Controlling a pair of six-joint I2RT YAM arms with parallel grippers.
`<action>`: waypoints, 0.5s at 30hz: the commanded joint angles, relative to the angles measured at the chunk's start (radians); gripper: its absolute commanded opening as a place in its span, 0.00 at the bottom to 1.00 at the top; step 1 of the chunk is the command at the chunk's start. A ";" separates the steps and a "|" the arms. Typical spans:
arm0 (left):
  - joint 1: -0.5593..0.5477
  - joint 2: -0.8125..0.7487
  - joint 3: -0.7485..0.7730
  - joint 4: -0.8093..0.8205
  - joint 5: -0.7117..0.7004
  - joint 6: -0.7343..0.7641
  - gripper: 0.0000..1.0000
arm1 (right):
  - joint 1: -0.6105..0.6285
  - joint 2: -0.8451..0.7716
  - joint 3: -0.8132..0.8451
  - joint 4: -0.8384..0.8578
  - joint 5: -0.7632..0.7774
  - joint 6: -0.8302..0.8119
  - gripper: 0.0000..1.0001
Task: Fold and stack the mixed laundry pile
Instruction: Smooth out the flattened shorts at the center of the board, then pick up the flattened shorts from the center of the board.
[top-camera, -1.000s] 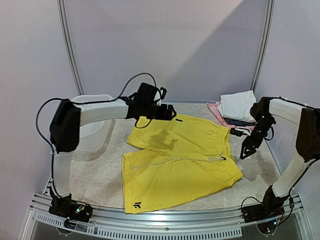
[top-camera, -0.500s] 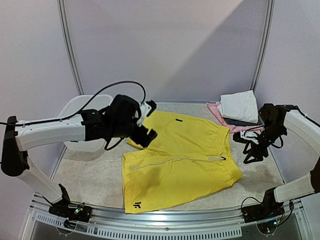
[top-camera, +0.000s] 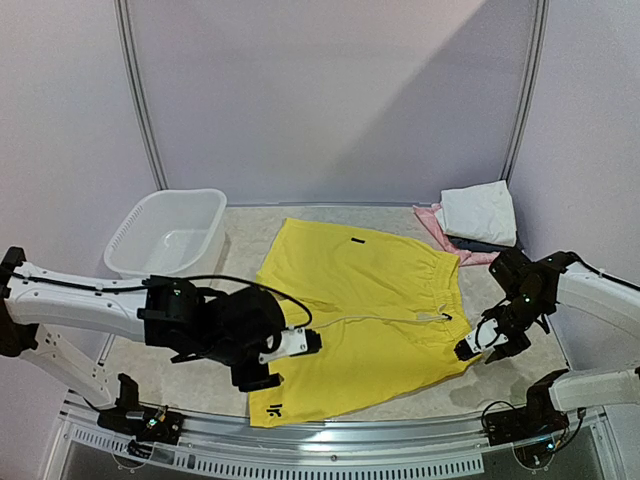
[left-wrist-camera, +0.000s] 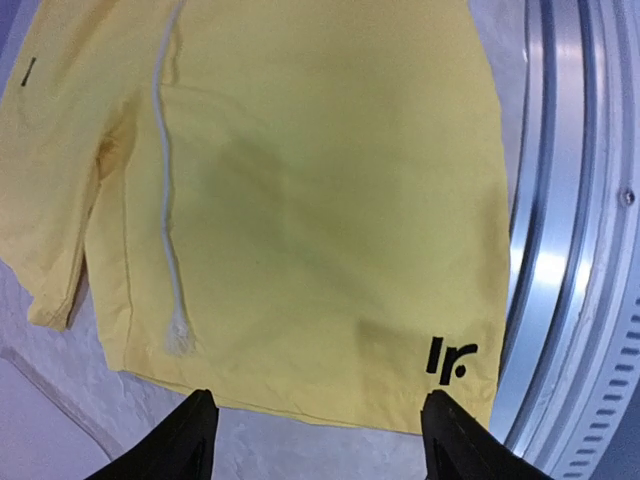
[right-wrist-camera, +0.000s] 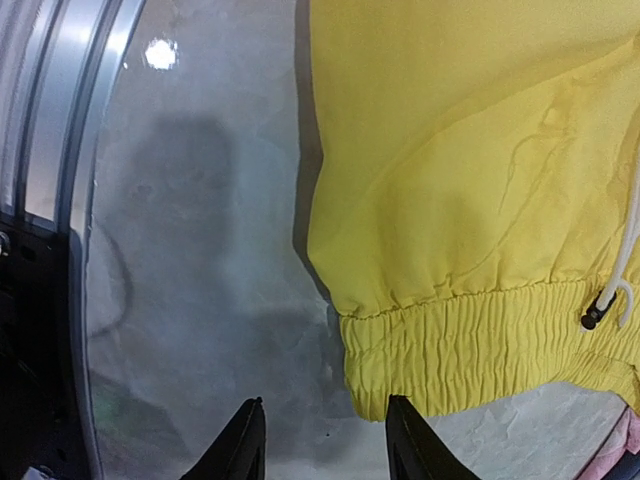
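Bright yellow shorts (top-camera: 365, 315) lie spread flat in the middle of the table, waistband to the right, white drawstring (left-wrist-camera: 165, 200) across the front. My left gripper (top-camera: 268, 372) hovers at the near left hem, open, its fingertips (left-wrist-camera: 195, 435) over bare table just off the hem by the black logo (left-wrist-camera: 450, 360). My right gripper (top-camera: 475, 347) is open beside the near corner of the elastic waistband (right-wrist-camera: 460, 350), holding nothing. A folded white garment (top-camera: 478, 212) rests at the back right.
A white plastic basket (top-camera: 170, 235) stands at the back left. Pink cloth (top-camera: 437, 222) and something dark lie under the white garment. The table's metal rail (left-wrist-camera: 560, 250) runs close along the near edge, right beside both grippers.
The left arm swung from the far side of the shorts down to their near left hem. The right gripper dropped toward the near waistband corner and its jaws narrowed.
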 joint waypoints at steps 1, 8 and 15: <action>-0.072 0.077 -0.004 -0.092 0.003 -0.003 0.71 | 0.021 0.036 -0.049 0.140 0.086 -0.071 0.41; -0.119 0.215 0.054 -0.135 -0.009 -0.038 0.72 | 0.023 0.101 -0.106 0.252 0.124 -0.066 0.40; -0.177 0.296 0.131 -0.247 -0.071 -0.145 0.76 | 0.024 0.147 -0.254 0.497 0.217 -0.086 0.37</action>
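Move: The shorts' near left corner, beside the black print, lies about 7 cm back, 3 cm left and 12 cm below the left hand; the print itself is some 5 cm back, straight in line sideways, and the drawstring's loose end about 15 cm ahead. The near end of the waistband is roughly 3 cm ahead, 1 cm right and 6 cm below the right hand, with the drawstring toggle some 13 cm ahead and 5 cm left. The shorts' waistband end is met by the right hand, which sinks about 5 cm and eases forward, its fingers part-open, until one fingertip comes down on the ribbed edge. Towards the near left corner with the print, the left hand drops some 6 cm while drawing back 4, tilting about 20 degrees so its open fingers point more steeply down; it slows to a halt still above the cloth. ##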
